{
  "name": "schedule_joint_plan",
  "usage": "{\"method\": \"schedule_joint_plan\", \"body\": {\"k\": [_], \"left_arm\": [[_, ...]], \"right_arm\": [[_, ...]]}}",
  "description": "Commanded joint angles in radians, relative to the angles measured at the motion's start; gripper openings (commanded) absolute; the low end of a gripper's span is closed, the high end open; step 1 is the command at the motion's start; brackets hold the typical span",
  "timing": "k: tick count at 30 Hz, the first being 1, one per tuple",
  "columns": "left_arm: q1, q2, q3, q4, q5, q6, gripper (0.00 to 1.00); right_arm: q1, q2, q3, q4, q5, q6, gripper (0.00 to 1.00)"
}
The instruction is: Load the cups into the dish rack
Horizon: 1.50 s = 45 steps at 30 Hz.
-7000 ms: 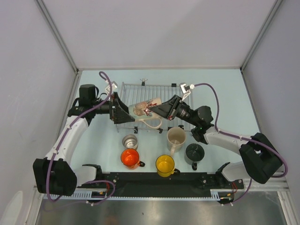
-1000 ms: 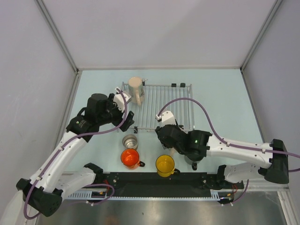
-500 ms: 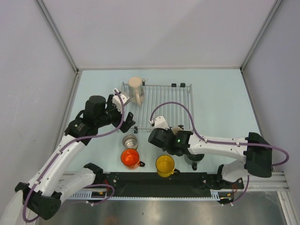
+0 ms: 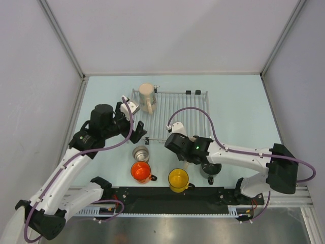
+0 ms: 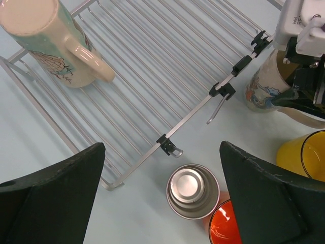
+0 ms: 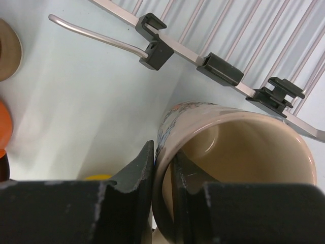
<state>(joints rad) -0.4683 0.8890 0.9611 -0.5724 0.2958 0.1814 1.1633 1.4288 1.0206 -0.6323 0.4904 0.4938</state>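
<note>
The dish rack (image 4: 175,109) lies flat at the back of the table, and one beige mug (image 4: 147,96) stands upside down on its far left corner. My right gripper (image 6: 162,155) is shut on the rim of a second beige mug (image 6: 238,147), one finger inside and one outside, just in front of the rack's near edge (image 6: 223,73). My left gripper (image 5: 160,152) hangs open above the steel cup (image 5: 193,190), holding nothing. In front stand the orange mug (image 4: 140,171), the yellow mug (image 4: 179,178) and the dark grey mug (image 4: 209,170), which is partly under the right arm.
A wire hook (image 6: 96,35) sticks out from a black clip (image 6: 155,51) on the rack's near edge, close to the gripped mug. A black rail (image 4: 167,195) runs along the table's front edge. Grey walls close in the left, right and back sides.
The right gripper's jaws have closed on the beige mug's rim, and it has moved down and toward the front. The left arm has barely moved.
</note>
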Motion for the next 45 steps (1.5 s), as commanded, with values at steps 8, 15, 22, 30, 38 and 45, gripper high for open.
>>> {"method": "schedule_joint_plan", "body": {"k": [8,15,22,30,38,45], "left_arm": [[-0.004,0.022,0.151,0.035,0.132,-0.103,1.0],[0.006,0.108,0.202,0.095,0.385,-0.246,1.0],[0.031,0.205,0.113,0.344,0.754,-0.515,1.0],[0.082,0.269,0.061,0.428,0.855,-0.557,1.0],[0.175,0.323,0.016,0.46,0.947,-0.526,1.0],[0.163,0.323,0.005,0.477,1.014,-0.582,1.0]], "right_arm": [[-0.082,-0.35,0.162,0.172,-0.197,-0.104,0.0],[-0.265,-0.724,-0.141,0.624,-0.487,-0.106,0.0],[-0.508,-0.823,-0.401,1.162,-0.847,0.187,0.0],[-0.528,-0.682,-0.511,1.557,-0.92,0.416,0.0],[-0.527,-0.63,-0.504,1.635,-0.929,0.479,0.0],[-0.527,-0.553,-0.547,1.876,-0.914,0.532,0.0]]}}
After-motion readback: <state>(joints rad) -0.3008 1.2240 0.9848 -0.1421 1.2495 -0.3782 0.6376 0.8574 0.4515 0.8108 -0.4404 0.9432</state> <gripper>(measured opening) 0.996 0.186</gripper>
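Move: The right hand already pinches a beige cup by its rim, the cup's middle about 4 cm to the right and 4 cm below; the open left gripper waits some 18 cm left, 5 cm ahead and 13 cm above. The yellow cup stands about 11 cm back, the grey cup 13 cm right and 8 cm back, both roughly 6 cm lower. From the left hand, the held beige cup is about 22 cm right, 5 cm back and 17 cm down. Right hand lifts its gripped cup some 22 cm, tipping it base-left; open left hand approaches 8 cm rightwards. ##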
